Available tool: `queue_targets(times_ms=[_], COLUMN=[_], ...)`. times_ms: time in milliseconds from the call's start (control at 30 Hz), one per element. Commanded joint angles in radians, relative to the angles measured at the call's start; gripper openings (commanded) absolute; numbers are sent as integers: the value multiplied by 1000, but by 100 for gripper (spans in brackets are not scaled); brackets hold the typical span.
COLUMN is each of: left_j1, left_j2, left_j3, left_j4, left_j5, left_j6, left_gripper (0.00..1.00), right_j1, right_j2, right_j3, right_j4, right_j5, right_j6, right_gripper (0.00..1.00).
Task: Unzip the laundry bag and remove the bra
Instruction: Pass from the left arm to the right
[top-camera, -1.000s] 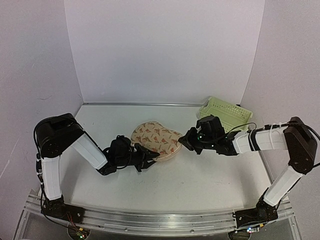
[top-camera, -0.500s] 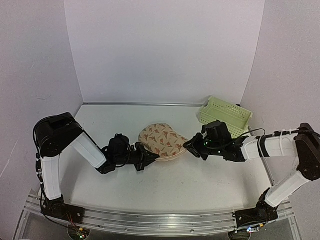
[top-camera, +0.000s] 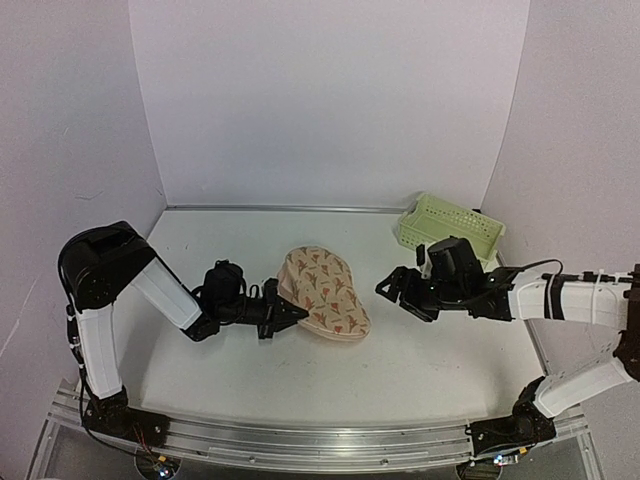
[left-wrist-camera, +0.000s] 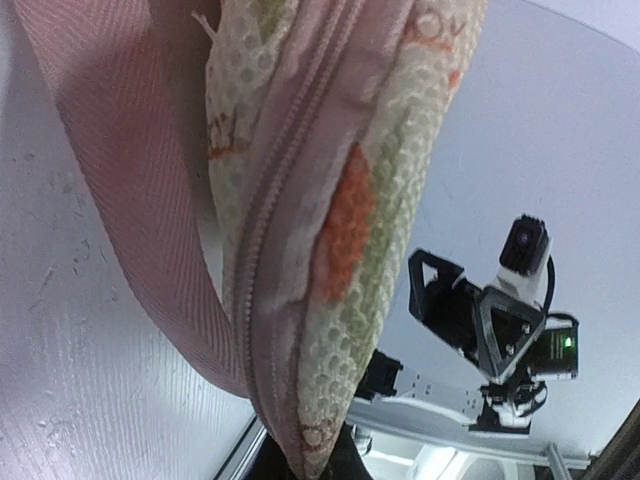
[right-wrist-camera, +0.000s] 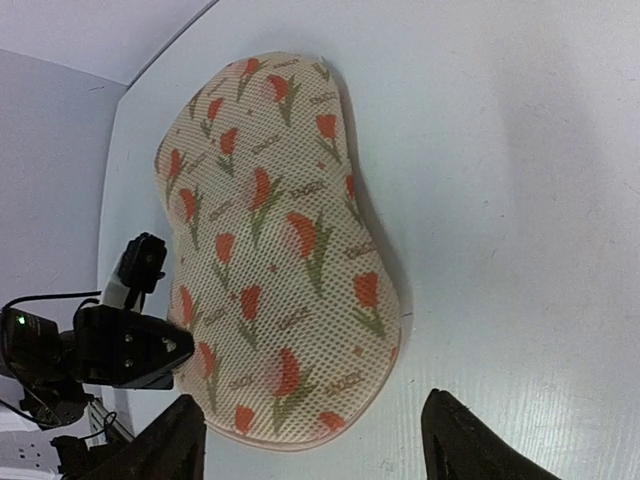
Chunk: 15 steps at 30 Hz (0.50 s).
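The laundry bag (top-camera: 322, 290) is a beige mesh pouch with orange-red flower prints, lying flat in the middle of the table. My left gripper (top-camera: 285, 312) is shut on its left rim. In the left wrist view the pinkish zip rim (left-wrist-camera: 262, 250) runs down into the gripper (left-wrist-camera: 310, 464), and the zip looks closed there. My right gripper (top-camera: 392, 288) stands open a short way right of the bag, touching nothing. In the right wrist view the bag (right-wrist-camera: 270, 260) lies ahead of the open gripper (right-wrist-camera: 315, 440). The bra is hidden.
A pale-green plastic basket (top-camera: 450, 232) stands at the back right, behind my right arm. White walls close in the table on three sides. The left gripper's body (right-wrist-camera: 120, 345) shows at the bag's left edge in the right wrist view.
My right gripper has opened, let go of the bag's right end and drawn back to the right. The left gripper has closed on the left rim, and the bag has turned and shifted slightly.
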Motion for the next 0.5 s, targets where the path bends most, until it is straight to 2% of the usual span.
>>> queue_targets(times_ms=[0, 200, 467], left_j1=[9, 9, 11], left_j2=[-63, -119, -185], left_j3=[15, 60, 64], left_j4=[-7, -261, -347], left_j5=[178, 288, 428], left_j6=[107, 287, 375], left_gripper=[0, 0, 0], right_j1=[-54, -105, -186], right_j2=[23, 182, 385], right_j3=[59, 190, 363], right_j4=[-58, -73, -108], right_j5=[-36, -159, -366], right_j6=[-140, -292, -447], right_gripper=[81, 92, 98])
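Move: The laundry bag's middle lies about 14 cm left of the right hand, 3 cm ahead and 6 cm lower; the green basket stands some 18 cm ahead and 11 cm to that hand's right. The left hand already pinches the bag's near left edge, the bag's middle being about 5 cm ahead and 4 cm to its right; the right gripper is roughly 20 cm to the left hand's right and 3 cm ahead. Left swings the pinched bag clockwise, 5 cm back; right, opening, reaches 6 cm forward towards the far end. ##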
